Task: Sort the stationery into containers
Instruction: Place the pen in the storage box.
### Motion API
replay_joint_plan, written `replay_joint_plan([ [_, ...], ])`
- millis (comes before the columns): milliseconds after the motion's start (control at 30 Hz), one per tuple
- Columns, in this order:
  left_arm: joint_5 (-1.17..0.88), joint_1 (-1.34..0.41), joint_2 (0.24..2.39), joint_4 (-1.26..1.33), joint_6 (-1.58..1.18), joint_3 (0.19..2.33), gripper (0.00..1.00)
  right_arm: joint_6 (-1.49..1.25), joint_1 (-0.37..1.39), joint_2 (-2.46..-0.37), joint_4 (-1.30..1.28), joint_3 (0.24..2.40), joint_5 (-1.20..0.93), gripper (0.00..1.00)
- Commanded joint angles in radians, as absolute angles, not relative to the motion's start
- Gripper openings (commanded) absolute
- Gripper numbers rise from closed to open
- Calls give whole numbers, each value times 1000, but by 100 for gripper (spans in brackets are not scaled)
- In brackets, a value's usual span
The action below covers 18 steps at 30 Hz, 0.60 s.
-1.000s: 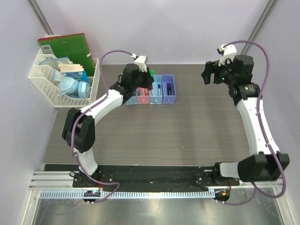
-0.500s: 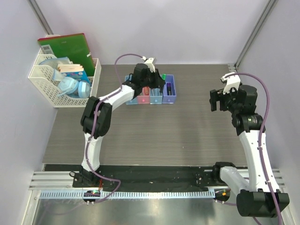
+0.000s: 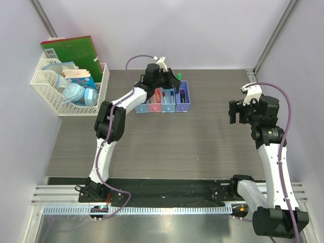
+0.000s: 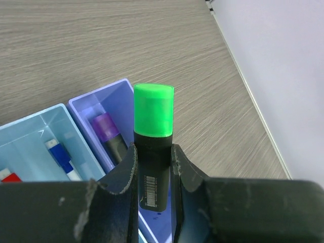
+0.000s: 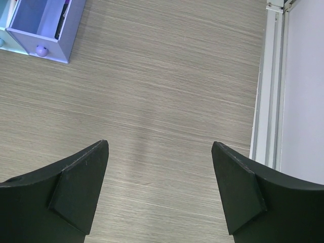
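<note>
My left gripper is shut on a green-capped black highlighter, cap pointing away, held above the purple bin. A purple-black highlighter lies in that bin. A blue-capped marker lies in the light blue bin beside it. From above, the left gripper hovers over the right end of the row of containers. My right gripper stands open over bare table at the right, with nothing between its fingers.
A white lattice basket with masks, papers and a green folder stands at the back left. A metal rail and the wall border the table on the right. The purple bin shows at the right wrist view's top left.
My left gripper has moved rightward along the bins with the green highlighter, to above the purple one. The right arm swung from the back right toward the near right and settled.
</note>
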<state>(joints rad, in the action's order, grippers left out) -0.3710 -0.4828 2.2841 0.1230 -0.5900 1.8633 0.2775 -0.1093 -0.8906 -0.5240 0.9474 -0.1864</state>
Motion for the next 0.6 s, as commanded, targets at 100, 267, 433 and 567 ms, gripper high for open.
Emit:
replay_joint_plan([
  [100, -425, -479, 2367, 160, -621, 1959, 2, 262, -123, -856, -491, 922, -210, 88],
  [267, -439, -476, 2375, 172, -603, 1956, 47, 256, -126, -850, -486, 911, -219, 88],
  [433, -437, -469, 2364, 176, -594, 1944, 71, 247, -124, -861, -480, 905, -224, 88],
  [567, -428, -462, 2355, 184, -581, 1922, 71, 242, -126, -859, -480, 910, -230, 88],
])
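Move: The left hand still holds the green-capped pen over the storage box's purple compartment, whose middle lies about 2 cm ahead of the hand, 3 cm right and some 12 cm below. The purple-capped marker already lies there, about 2 cm ahead and 4 cm right; the light-blue compartment is 2 cm ahead and 4 cm left, equally low. From the right hand, the purple compartment is roughly 24 cm ahead, 29 cm left and 20 cm lower. Downward, about 4 cm with barely 1 cm of drift to the right, the left hand lowers the pen towards the purple compartment. The fingers start opening while still sinking, spread wide and let go of the pen; the hand then stays just over the box, its pointing direction almost unchanged. ##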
